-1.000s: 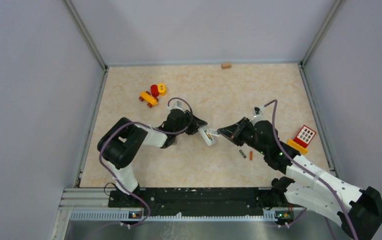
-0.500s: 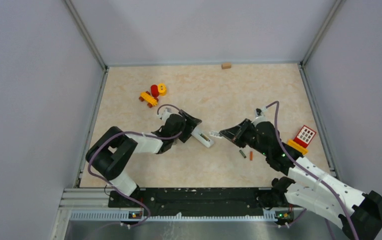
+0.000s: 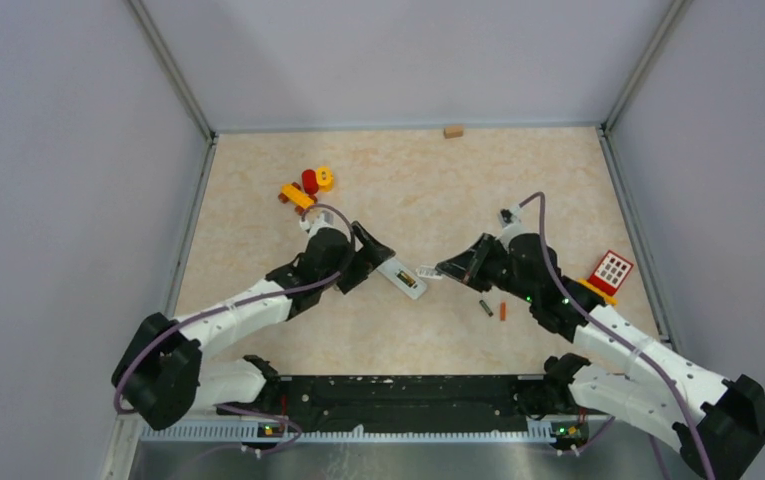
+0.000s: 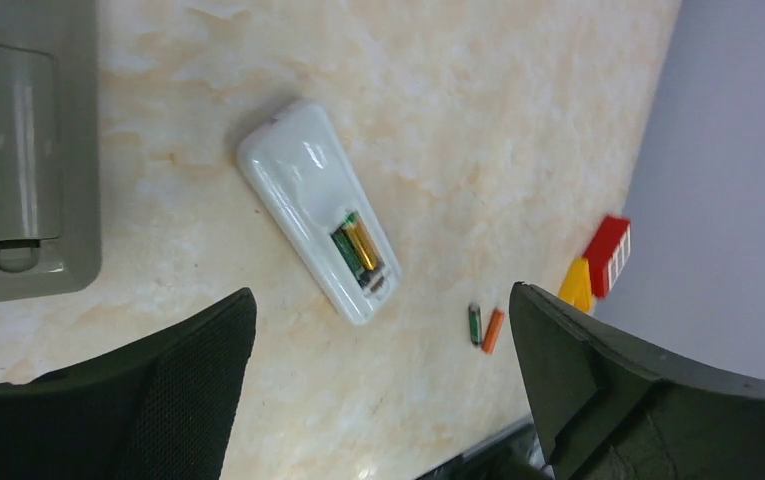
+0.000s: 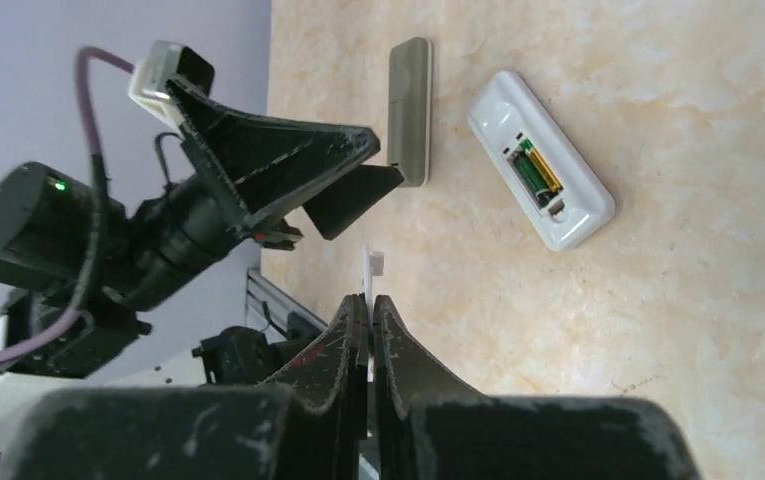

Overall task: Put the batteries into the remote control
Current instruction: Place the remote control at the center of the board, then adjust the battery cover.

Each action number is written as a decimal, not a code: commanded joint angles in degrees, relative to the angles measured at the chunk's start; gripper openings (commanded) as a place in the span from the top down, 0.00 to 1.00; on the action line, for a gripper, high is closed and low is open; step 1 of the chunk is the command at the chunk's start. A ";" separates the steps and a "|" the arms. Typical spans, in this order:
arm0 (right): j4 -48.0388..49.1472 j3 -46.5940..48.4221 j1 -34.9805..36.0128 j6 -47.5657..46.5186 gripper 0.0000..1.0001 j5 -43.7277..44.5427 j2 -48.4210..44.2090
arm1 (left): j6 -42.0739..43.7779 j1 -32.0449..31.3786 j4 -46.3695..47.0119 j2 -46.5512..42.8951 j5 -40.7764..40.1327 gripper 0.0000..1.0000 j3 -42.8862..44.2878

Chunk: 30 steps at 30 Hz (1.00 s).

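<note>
The white remote control [image 3: 403, 278] lies on its face on the table, its battery bay open. In that bay sit two batteries [image 4: 358, 247], one green and one gold-orange. Two more batteries lie loose to the right, a dark green one [image 3: 485, 307] and an orange one [image 3: 502, 311]. My left gripper [image 3: 368, 260] stands open just left of the remote, touching nothing. From the right, my right gripper [image 3: 446, 268] is shut on a thin white cover piece [image 5: 370, 265], whose tip juts out towards the remote.
A grey flat rectangular object [image 5: 410, 110] lies beside the left gripper's fingers. Red and yellow toy blocks [image 3: 308, 187] sit at the back left. A red-yellow toy [image 3: 608, 272] is at the right wall and a small wooden block [image 3: 452, 131] at the far edge.
My left gripper has opened and let go of the remote, which now rests on the table. The left arm has drawn back to the left. The right gripper has kept its grip.
</note>
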 commanded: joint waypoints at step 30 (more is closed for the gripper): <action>-3.62 22.56 -1.58 -49.09 1.00 -49.81 23.63 | 54.44 6.30 -18.17 -3.11 66.61 0.52 20.83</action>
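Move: The white battery cover, held out from the right hand's shut fingertips, lies some 13 cm to the left hand's right, 4 cm back and 8 cm above it. The white remote control is about 7 cm right of the left hand, 2 cm ahead and 6 cm below; the grey remote is 6 cm left, 5 cm ahead, equally low. From the right hand, the left hand it carries the cover to lies roughly 6 cm ahead, 15 cm left and 9 cm below. The cover, still pinched, is carried about 7 cm left and 5 cm back, rising slightly, as the right hand swings some 55 degrees counter-clockwise and tips up. To meet it, the empty left hand climbs away from the remote control and draws back, about 12 cm each way and a little right, turning some 70 degrees clockwise and levelling, its fingers closing to half open around the cover's free end. ##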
